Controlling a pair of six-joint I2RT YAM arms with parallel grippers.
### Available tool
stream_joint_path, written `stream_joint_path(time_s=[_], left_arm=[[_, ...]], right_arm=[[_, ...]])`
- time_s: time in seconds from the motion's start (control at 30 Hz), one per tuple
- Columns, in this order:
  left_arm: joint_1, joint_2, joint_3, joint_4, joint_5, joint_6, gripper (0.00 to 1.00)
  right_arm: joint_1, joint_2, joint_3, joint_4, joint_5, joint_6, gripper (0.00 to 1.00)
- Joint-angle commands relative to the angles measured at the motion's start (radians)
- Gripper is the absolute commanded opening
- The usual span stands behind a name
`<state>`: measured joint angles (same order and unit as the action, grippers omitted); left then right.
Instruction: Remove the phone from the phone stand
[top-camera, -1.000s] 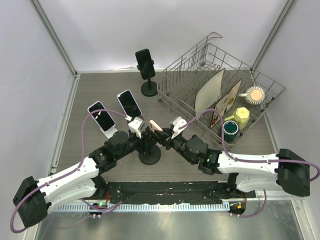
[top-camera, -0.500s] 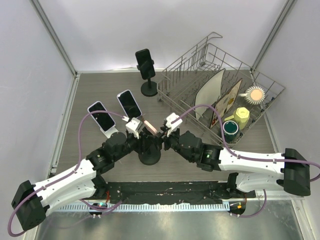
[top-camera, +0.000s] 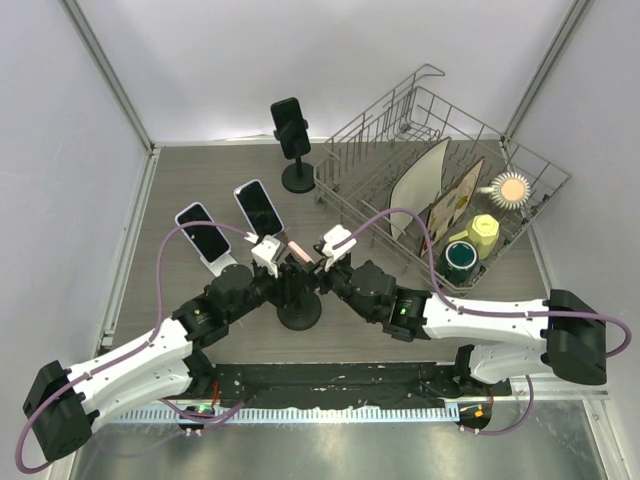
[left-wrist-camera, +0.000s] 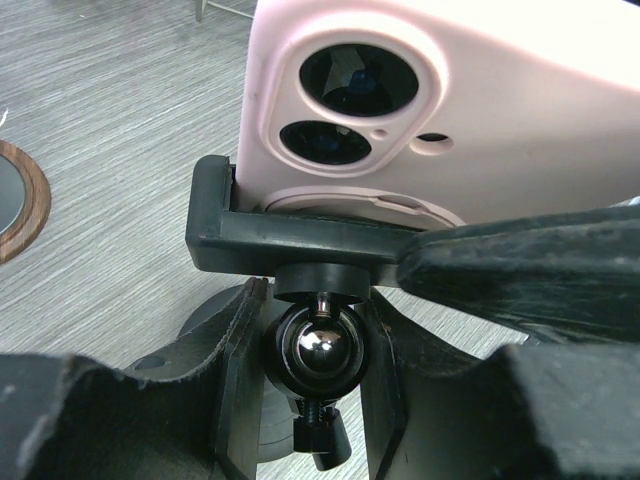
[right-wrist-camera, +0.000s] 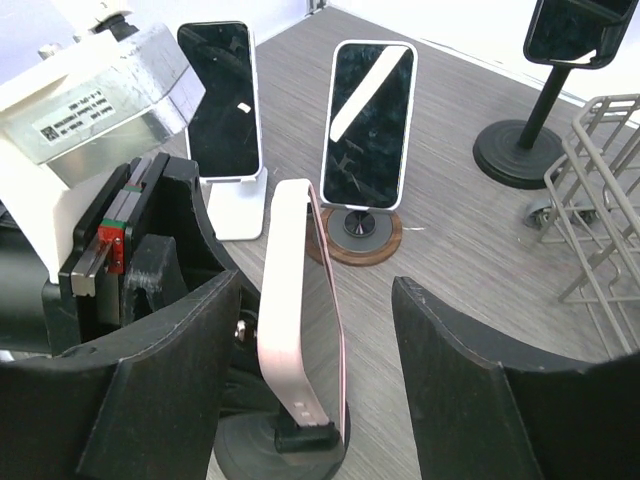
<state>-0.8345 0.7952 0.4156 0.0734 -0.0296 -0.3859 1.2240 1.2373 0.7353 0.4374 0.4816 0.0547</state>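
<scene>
A phone in a pink case (right-wrist-camera: 300, 300) stands upright in the clamp (left-wrist-camera: 290, 240) of a black phone stand (top-camera: 299, 312) at mid-table. In the left wrist view the phone's back and camera lenses (left-wrist-camera: 400, 90) fill the top. My left gripper (left-wrist-camera: 312, 312) is shut on the stand's ball joint (left-wrist-camera: 325, 345), just under the clamp. My right gripper (right-wrist-camera: 315, 290) is open and straddles the phone edge-on. There is a gap between each of its fingers (right-wrist-camera: 470, 400) and the phone. From above, both grippers (top-camera: 283, 268) (top-camera: 318, 262) meet at the phone (top-camera: 298, 250).
Two more phones sit on low stands (top-camera: 203, 232) (top-camera: 258, 207) to the back left. A fourth phone is on a tall black stand (top-camera: 290, 125) at the back. A wire dish rack (top-camera: 440, 190) with plates and cups fills the back right.
My right gripper has opened from shut and moved slightly left, so its fingers now flank the phone. The left gripper has kept its hold on the stand.
</scene>
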Motion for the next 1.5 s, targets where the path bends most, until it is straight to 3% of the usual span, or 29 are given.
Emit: stream_joint_path(time_s=[0.0, 0.27, 0.77, 0.87, 1.2, 1.47], left_arm=[[0.002, -0.005, -0.011, -0.001, 0.014, -0.038, 0.00], [-0.002, -0.014, -0.012, -0.011, 0.011, -0.044, 0.00], [-0.002, -0.039, -0.018, -0.041, 0.003, -0.047, 0.00], [-0.002, -0.040, -0.014, -0.043, 0.003, -0.045, 0.00], [-0.002, -0.042, -0.006, -0.046, -0.061, -0.047, 0.00], [0.000, -0.060, -0.006, -0.040, -0.301, -0.129, 0.00]], right_arm=[[0.003, 0.039, 0.012, 0.146, 0.023, -0.049, 0.66], [0.003, 0.109, 0.018, 0.196, 0.037, -0.104, 0.53], [0.003, 0.111, 0.021, 0.224, 0.054, -0.125, 0.50], [0.003, 0.113, 0.019, 0.221, 0.060, -0.130, 0.43], [0.003, 0.096, 0.019, 0.143, 0.041, -0.118, 0.01], [0.045, 0.044, -0.011, 0.063, 0.100, -0.104, 0.01]])
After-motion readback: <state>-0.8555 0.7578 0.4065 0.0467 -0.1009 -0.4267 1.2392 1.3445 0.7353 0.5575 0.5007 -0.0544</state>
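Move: The stand's phone is upright just off the right fingertips, its middle about 2 cm ahead, 3 cm left and 3 cm below. From the right hand, the phone on the wooden-base stand is some 15 cm ahead, 12 left, 12 below; the phone on the white stand about 10 ahead, 23 left, 14 below. From the left hand, which already grips the stand's ball joint, the phone is 3 cm ahead, 2 right, 6 above. Right hand eases forward-left and down, about 1.5 cm each way, then pinches the phone; left keeps the stand. ##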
